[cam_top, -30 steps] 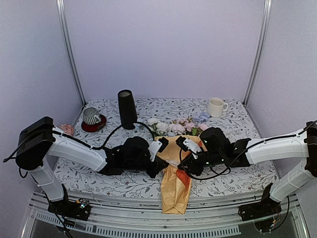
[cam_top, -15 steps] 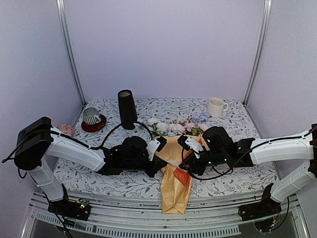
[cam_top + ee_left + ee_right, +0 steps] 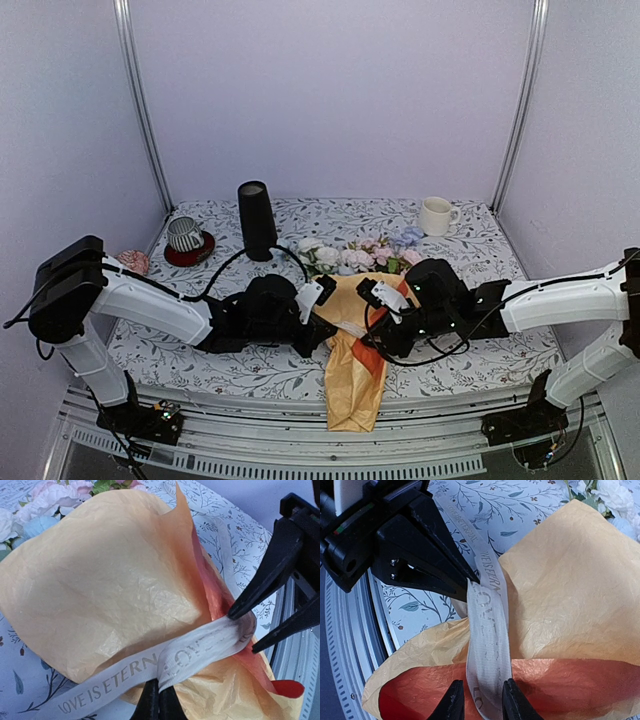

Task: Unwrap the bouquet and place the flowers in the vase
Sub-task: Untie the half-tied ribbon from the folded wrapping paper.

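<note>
The bouquet (image 3: pixel 355 345) lies on the table between my arms, its tan and orange paper cone hanging over the front edge. The flowers (image 3: pixel 362 255) stick out of its far end. A cream ribbon (image 3: pixel 200 647) printed with letters stretches across the paper. My left gripper (image 3: pixel 159 694) is shut on this ribbon at its fold. My right gripper (image 3: pixel 482 700) straddles the ribbon's (image 3: pixel 487 640) other looped end, jaws apart, with a gap at the left finger. Upright at the back left stands the black vase (image 3: pixel 256 220).
A striped cup on a red saucer (image 3: pixel 186 238) sits left of the vase, with a pink object (image 3: pixel 134 260) near the left arm. A white mug (image 3: pixel 435 215) stands at the back right. The table's front edge (image 3: pixel 300 395) runs just below both grippers.
My right gripper's jaws have widened a little around the ribbon loop, and that arm has shifted slightly. The left gripper still pinches the ribbon in the same place.
</note>
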Controlling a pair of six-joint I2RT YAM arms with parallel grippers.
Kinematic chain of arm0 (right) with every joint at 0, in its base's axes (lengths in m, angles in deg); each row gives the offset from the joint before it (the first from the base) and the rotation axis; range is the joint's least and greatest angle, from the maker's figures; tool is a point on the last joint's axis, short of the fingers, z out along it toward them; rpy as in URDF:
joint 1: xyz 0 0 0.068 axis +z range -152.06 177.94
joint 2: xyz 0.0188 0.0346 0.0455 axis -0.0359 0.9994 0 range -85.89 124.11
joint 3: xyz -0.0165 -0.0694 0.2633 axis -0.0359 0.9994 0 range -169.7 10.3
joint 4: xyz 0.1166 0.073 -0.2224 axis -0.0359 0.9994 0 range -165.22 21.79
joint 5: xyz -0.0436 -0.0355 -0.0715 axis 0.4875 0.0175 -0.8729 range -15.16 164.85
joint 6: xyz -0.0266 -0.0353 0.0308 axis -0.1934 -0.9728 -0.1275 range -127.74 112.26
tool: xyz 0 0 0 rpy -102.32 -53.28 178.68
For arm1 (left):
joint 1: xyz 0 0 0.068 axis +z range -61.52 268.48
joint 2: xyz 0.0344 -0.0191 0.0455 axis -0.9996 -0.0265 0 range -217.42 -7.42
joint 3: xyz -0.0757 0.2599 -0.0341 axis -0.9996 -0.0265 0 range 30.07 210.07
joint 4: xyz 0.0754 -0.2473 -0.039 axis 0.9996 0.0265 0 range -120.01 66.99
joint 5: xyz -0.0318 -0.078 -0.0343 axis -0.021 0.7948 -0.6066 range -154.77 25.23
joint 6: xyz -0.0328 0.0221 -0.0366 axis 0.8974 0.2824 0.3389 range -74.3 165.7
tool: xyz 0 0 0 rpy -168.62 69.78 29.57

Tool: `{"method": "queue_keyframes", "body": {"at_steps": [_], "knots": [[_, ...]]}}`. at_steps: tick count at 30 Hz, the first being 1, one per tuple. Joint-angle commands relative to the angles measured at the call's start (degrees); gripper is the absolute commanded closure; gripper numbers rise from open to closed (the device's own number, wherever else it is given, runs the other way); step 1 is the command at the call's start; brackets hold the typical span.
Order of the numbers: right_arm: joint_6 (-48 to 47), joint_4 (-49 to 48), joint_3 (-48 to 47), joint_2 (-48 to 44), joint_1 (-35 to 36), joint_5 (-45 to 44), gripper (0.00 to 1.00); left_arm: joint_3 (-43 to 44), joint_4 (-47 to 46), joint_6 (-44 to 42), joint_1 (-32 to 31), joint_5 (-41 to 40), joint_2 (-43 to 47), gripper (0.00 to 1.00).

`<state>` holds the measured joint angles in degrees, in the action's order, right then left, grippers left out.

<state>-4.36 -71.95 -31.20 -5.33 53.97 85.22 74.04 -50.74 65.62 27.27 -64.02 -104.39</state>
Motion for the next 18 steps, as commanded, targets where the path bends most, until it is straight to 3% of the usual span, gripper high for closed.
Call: {"method": "queue_keyframes", "body": {"at_steps": [1,6,14,18], "knots": [[-0.7,1.2,-0.3,0.8,0.6,-0.6,0.74,-0.5,-1.1,0.6,0.8,-0.1,1.5,1.00],[-0.5,0.9,0.5,-1.9,0.6,-1.9,0.95,-0.6,-0.9,0.6,0.9,-0.6,1.5,1.00],[3.5,-0.6,3.9,-11.0,0.1,-12.8,0.97,-1.8,-1.1,1.8,1.2,-1.8,2.0,1.00],[7.8,-0.6,6.4,-15.3,-4.3,-15.6,0.98,-2.9,-1.6,2.5,1.3,-2.0,2.4,1.00]]}}
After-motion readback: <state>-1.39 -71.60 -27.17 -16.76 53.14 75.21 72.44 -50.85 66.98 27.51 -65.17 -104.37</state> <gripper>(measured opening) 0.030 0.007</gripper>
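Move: The folded stretch of ribbon to be pinched hangs between the right hand's open fingers, right at the hand point and only about 1 cm below it; from the left hand, still shut on the ribbon, it lies some 11 cm to the right and 2 cm back. The wrapping paper's middle is about 5 cm left of the right hand and 5 cm below, level with it fore and aft; the flowers lie about 27 cm ahead, 5 cm left and 5 cm lower. The right fingers shut on the ribbon between them and pinch it, then draw it up and to the right, somewhat forward too, away from the left hand and the wrapping paper by some 5 cm, the wrist turning about 10 degrees clockwise and its fingertips lifting a little. The left hand keeps its pinch on the ribbon, almost still, giving only about a centimetre down and left late on. ##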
